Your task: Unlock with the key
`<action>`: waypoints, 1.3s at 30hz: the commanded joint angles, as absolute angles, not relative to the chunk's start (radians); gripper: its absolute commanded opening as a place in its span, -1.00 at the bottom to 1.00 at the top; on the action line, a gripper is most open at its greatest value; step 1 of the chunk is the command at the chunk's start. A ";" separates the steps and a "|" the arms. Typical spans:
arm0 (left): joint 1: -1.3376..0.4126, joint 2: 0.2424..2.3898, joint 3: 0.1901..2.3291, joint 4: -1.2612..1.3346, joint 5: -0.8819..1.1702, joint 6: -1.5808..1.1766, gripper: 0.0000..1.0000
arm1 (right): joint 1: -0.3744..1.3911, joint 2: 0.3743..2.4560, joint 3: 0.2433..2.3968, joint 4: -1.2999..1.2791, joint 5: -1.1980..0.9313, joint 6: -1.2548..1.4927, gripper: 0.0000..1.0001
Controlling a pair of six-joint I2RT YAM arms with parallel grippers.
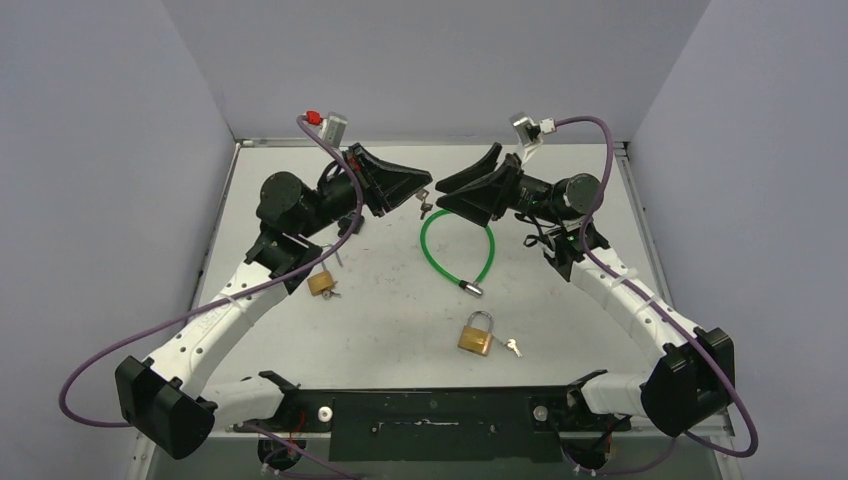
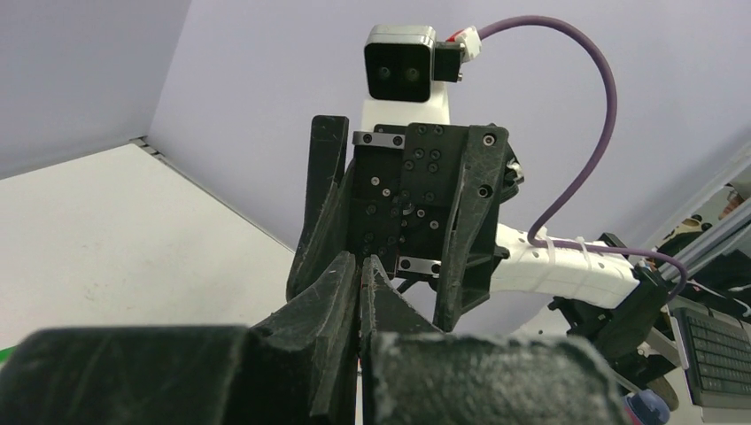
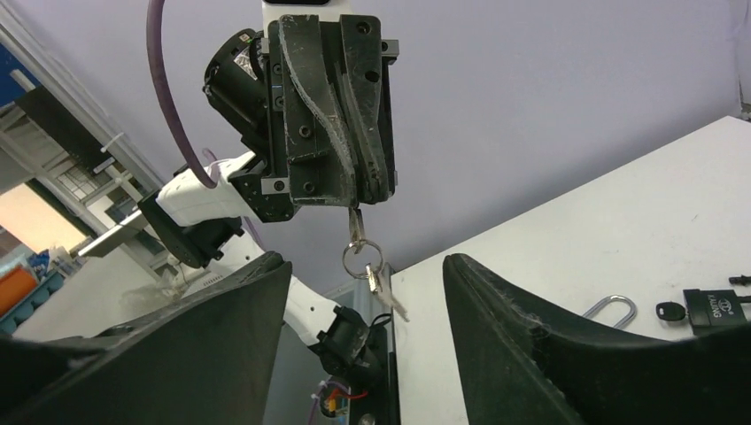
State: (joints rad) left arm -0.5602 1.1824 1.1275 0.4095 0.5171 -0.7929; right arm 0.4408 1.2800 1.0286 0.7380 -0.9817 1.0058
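My left gripper [image 1: 422, 186] is shut on a key; its key ring and second key [image 1: 425, 208] hang below the fingertips. In the right wrist view the bunch [image 3: 365, 261] dangles from the left gripper [image 3: 354, 199]. My right gripper [image 1: 441, 197] is open, facing the left one, with its jaws just short of the hanging keys [image 3: 381, 288] and not touching them. A green cable lock [image 1: 455, 250] lies on the table below both grippers. In the left wrist view the left gripper [image 2: 360, 263] is pressed shut and the key is hidden.
A brass padlock [image 1: 477, 335] with a small key [image 1: 512, 347] lies near the front centre. A smaller brass padlock [image 1: 322, 284] lies under the left arm. In the right wrist view a silver shackle [image 3: 611, 310] and a black labelled lock piece [image 3: 717, 305] lie on the table.
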 commanded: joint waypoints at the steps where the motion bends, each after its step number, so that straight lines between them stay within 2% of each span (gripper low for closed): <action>1: -0.557 1.192 1.132 0.514 0.591 -0.814 -1.00 | 0.459 1.297 1.106 0.787 -1.029 1.014 0.18; 5: -0.557 1.204 1.134 0.523 0.613 -0.828 -1.00 | 0.464 1.310 1.129 0.750 -1.019 0.995 -0.07; 8: -0.558 1.211 1.134 0.532 0.624 -0.841 -1.00 | 0.467 1.315 1.141 0.739 -1.020 0.991 -0.19; 23: -0.558 1.230 1.127 0.586 0.616 -0.877 -1.00 | 0.495 1.343 1.164 0.653 -1.033 0.932 -0.45; 25: -0.558 1.230 1.126 0.586 0.617 -0.877 -1.00 | 0.497 1.345 1.167 0.647 -1.028 0.931 -0.57; 29: -0.558 1.226 1.122 0.578 0.610 -0.882 -1.00 | 0.491 1.343 1.160 0.646 -0.990 0.936 -0.99; 30: -0.558 1.223 1.120 0.566 0.595 -0.880 -1.00 | 0.489 1.334 1.149 0.644 -0.965 0.934 -1.00; 31: -0.557 1.219 1.121 0.550 0.580 -0.876 -0.94 | 0.485 1.329 1.140 0.643 -0.951 0.932 -1.00; 32: -0.557 1.215 1.121 0.534 0.566 -0.865 -0.58 | 0.481 1.325 1.133 0.644 -0.942 0.929 -1.00; 33: -0.557 1.209 1.121 0.520 0.550 -0.857 -0.32 | 0.478 1.318 1.124 0.644 -0.933 0.924 -1.00; 36: -0.555 1.181 1.125 0.437 0.462 -0.814 0.21 | 0.459 1.297 1.100 0.618 -0.902 0.899 -1.00; 39: -0.555 1.152 1.138 0.316 0.361 -0.741 0.43 | 0.432 1.266 1.063 0.561 -0.868 0.853 -1.00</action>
State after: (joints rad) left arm -0.5568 1.2121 1.1145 0.4358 0.5045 -0.8333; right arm 0.4648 1.3304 1.0985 0.5957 -0.9428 0.9253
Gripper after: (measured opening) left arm 0.672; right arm 0.050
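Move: The left hand already holds a key whose ring and second key dangle about 3 cm below its fingers, some 2 cm to their right and 1 cm back. The open right fingers are about 5 cm to its right, level fore-and-aft and 3 cm lower. From the right hand the keys lie about 3 cm left, 1 cm back and level. Some 40 cm beneath it are the green cable, about 19 cm ahead and 3 cm right, and the brass padlock, about 7 cm right and straight below. The right fingers pinch the dangling keys after easing about 2 cm left to the left hand's tips, first rising about 1 cm, then sinking back, narrowing as they go. The left hand meanwhile shifts about 1 cm right and back, then holds; once the right has closed, its fingers open wide. Both then edge forward and slightly down, the right by about 2 cm, still shut. ##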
